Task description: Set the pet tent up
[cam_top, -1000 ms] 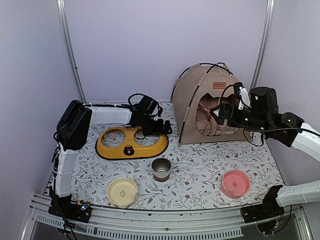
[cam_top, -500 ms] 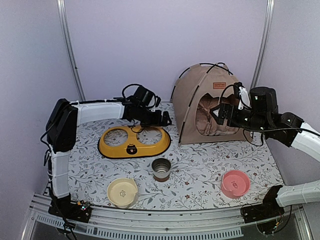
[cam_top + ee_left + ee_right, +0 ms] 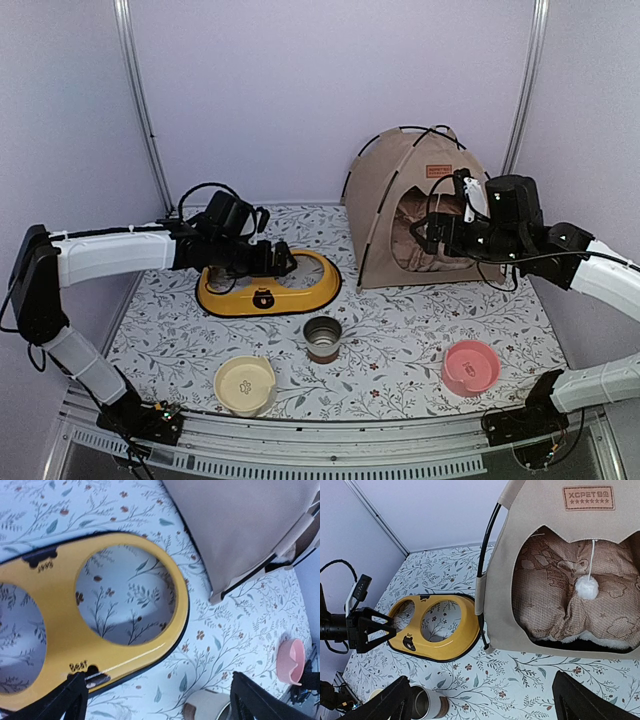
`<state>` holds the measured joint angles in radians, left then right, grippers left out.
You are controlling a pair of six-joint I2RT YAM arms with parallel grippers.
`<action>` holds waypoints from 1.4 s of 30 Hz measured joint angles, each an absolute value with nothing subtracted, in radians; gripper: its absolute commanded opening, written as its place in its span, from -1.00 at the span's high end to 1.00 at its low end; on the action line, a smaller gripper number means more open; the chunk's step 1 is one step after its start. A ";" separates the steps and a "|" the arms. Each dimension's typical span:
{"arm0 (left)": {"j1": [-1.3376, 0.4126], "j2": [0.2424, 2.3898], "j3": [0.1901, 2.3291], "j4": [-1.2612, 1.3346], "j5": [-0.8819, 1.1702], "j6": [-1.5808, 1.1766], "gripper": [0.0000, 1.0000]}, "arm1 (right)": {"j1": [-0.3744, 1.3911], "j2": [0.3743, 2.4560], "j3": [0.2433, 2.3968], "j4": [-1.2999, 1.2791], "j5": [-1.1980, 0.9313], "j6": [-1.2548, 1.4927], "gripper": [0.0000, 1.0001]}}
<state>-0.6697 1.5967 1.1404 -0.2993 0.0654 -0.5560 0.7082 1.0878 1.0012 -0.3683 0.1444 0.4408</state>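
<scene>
The tan pet tent (image 3: 395, 195) stands upright at the back right, its black poles crossed at the top. Its brown label (image 3: 588, 498) is above the doorway. A white pom-pom (image 3: 586, 587) hangs in the opening in front of the pinkish patterned cushion (image 3: 555, 595). My right gripper (image 3: 432, 232) hovers open just in front of the doorway, holding nothing; in the right wrist view the right gripper (image 3: 482, 705) shows only mat between its fingers. My left gripper (image 3: 275, 262) is open over the yellow feeder stand (image 3: 305, 292), left of the tent and apart from it. The tent's side (image 3: 240, 525) shows in the left wrist view.
The yellow two-hole stand (image 3: 55, 645) lies on the floral mat beside the tent's left corner. A steel cup (image 3: 322, 337) stands in front of it, a cream bowl (image 3: 245, 385) at the near left, a pink bowl (image 3: 470, 366) at the near right. Walls close in behind.
My left arm has swung left and its gripper has drawn back from the tent's side to above the yellow stand. The right gripper has shifted slightly left before the doorway.
</scene>
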 measured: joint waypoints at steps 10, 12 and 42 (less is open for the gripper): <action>-0.643 1.378 0.798 -0.321 0.056 -0.649 -0.99 | 0.708 1.149 1.002 -0.357 0.112 0.421 -0.98; -0.638 1.372 0.780 -0.315 0.057 -0.657 -0.99 | 0.708 1.154 1.002 -0.357 0.105 0.419 -0.98; -0.605 1.402 0.763 -0.234 0.094 -0.564 -0.97 | 0.708 1.119 1.003 -0.352 0.099 0.410 -0.98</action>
<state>-0.6048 1.4025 0.7631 -0.2344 0.0937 -0.5644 0.7082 1.1187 1.0027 -0.3515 0.0986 0.4095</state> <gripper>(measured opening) 0.993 0.989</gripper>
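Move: The yellow bowl stand is just beyond and below my left hand, its middle about 6 cm ahead, 5 cm left and 12 cm down. The steel bowl sits roughly 12 cm back and 9 cm right, the tent's near left corner some 20 cm right and 6 cm ahead, both low on the table. From my right hand the stand lies about 39 cm left, 9 cm ahead and far below. With open fingers I swing my left hand back, left and down, about 7 cm back, to come round to the stand's front side by the bear face. Then I sink to some 12 cm below my start while going forward about 5 cm to nudge the stand away from me, tipping the fingers down some 10 degrees on the way, and finally lift off up, back and left. ##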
